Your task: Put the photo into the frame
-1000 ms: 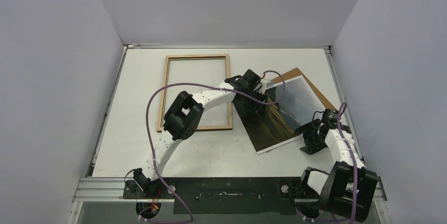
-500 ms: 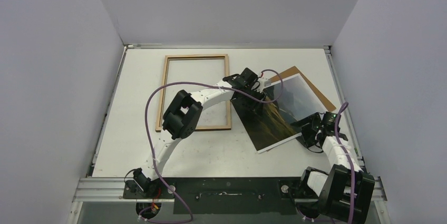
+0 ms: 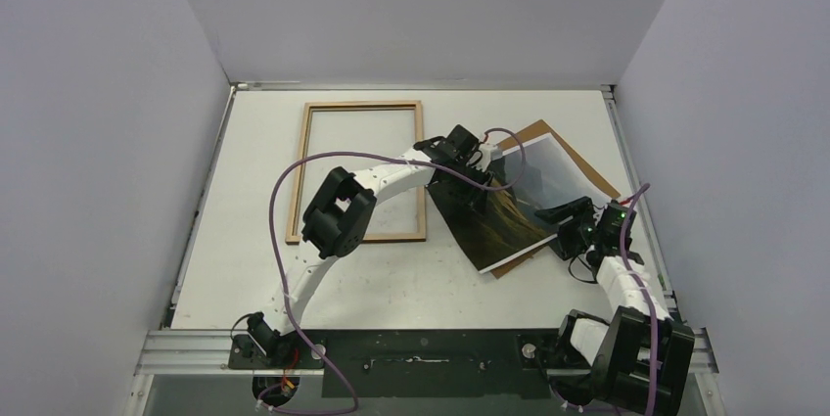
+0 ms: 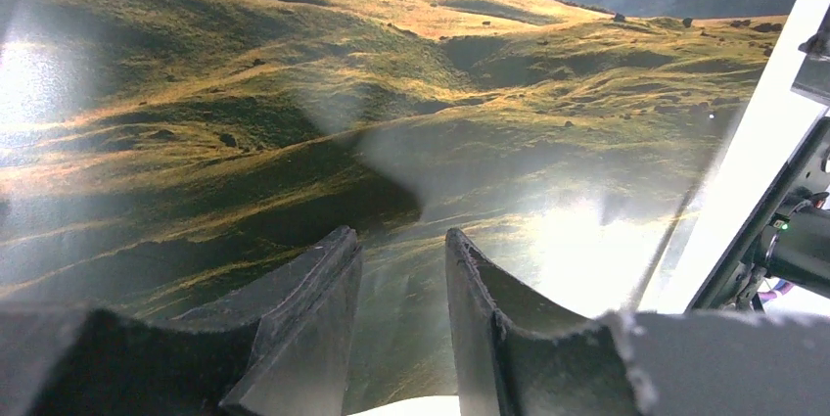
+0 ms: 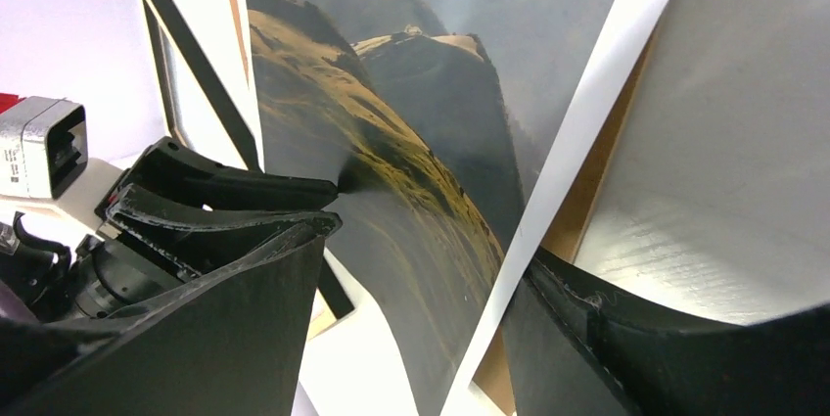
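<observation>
The photo of olive hills lies tilted on a brown backing board, right of the frame, which lies flat with its wood side up. My left gripper stands over the photo's left edge. Its jaws are apart, and its fingertips are down on the glossy print. My right gripper is open at the photo's near right edge. In the right wrist view that gripper has the white-bordered edge between its jaws, and the photo bows upward there.
The frame's black rim shows behind the left gripper in the right wrist view. The backing board sticks out under the photo's edge. White walls close the table on the left, the back and the right. Purple cables loop over the left arm.
My right gripper has moved up and toward the back and now straddles the photo's near right edge. The photo has shifted and bowed, baring a brown strip of board along its near edge.
</observation>
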`<state>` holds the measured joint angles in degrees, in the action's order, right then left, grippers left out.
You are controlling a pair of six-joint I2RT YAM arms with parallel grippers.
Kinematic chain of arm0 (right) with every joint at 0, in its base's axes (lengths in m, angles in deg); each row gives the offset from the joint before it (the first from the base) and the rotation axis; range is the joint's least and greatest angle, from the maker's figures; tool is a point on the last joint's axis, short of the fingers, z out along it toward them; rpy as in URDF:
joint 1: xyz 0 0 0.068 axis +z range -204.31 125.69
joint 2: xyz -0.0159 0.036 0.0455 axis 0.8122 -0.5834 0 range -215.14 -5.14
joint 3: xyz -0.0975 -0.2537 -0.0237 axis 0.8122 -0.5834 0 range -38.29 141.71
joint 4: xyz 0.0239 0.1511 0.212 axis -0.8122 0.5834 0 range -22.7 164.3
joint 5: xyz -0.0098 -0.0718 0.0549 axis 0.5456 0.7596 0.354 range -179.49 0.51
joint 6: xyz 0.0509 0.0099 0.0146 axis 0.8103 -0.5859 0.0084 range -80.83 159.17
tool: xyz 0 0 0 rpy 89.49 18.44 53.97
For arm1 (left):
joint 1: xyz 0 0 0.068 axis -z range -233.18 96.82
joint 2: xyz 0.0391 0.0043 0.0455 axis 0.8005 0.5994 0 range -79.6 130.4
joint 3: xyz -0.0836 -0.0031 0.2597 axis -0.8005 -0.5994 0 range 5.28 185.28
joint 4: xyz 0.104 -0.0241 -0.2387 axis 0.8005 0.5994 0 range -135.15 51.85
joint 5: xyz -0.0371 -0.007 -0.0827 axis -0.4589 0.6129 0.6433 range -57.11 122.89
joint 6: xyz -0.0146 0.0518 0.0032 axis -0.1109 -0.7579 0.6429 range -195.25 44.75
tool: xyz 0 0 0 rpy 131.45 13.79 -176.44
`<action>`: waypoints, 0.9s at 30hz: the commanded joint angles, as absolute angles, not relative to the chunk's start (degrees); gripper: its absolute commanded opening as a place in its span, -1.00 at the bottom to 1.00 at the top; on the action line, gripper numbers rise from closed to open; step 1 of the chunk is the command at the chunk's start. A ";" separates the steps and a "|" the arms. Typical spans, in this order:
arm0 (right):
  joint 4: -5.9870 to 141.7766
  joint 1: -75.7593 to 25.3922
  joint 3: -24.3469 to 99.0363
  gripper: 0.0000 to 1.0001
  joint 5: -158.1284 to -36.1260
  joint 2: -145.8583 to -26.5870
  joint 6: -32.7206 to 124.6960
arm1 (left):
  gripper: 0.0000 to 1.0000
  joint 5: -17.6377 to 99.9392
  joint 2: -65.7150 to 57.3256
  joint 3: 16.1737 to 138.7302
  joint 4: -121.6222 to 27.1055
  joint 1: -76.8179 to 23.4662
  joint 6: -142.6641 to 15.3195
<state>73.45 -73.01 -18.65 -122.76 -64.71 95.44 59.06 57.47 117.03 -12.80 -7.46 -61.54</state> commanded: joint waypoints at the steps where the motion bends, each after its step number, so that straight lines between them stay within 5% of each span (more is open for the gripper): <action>1: 69.26 -72.86 -16.88 0.27 -124.55 -63.54 95.52 | -0.27 51.58 63.27 116.09 -4.66 -7.22 -64.74; 7: 73.47 -72.72 -14.65 0.14 -121.45 -64.21 91.98 | -0.27 51.50 63.34 116.19 -4.24 -7.23 -64.97; 20: 79.35 -72.59 -9.56 -0.98 -117.72 -66.59 86.96 | -0.27 53.08 62.03 119.13 -3.87 -7.51 -63.76; 27: 81.06 -71.75 -4.08 -1.00 -116.02 -66.81 87.14 | -0.21 57.08 57.67 125.61 -2.70 -10.01 -62.86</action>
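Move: The photo's near long edge already runs between the right hand's open fingers, about 1 cm to the right of the hand point; the photo's middle lies some 5 cm ahead, 7 cm left and 4 cm below. The brown backing board under it is centred roughly 6 cm ahead, 6 cm left and 6 cm below, and the frame about 12 cm ahead and 40 cm left. From the left hand, the photo's middle is about 9 cm to the right, level fore and aft, 2 cm below. The photo's near long edge is pinched as the right fingers close from well open to shut, while that hand eases about 2 cm up, 1.5 cm to its right and 1 cm forward, rolling some 10 degrees so its right side rises. The left hand stays put with its slightly parted fingertips on the photo's left part, rising barely half a centimetre at the end. ##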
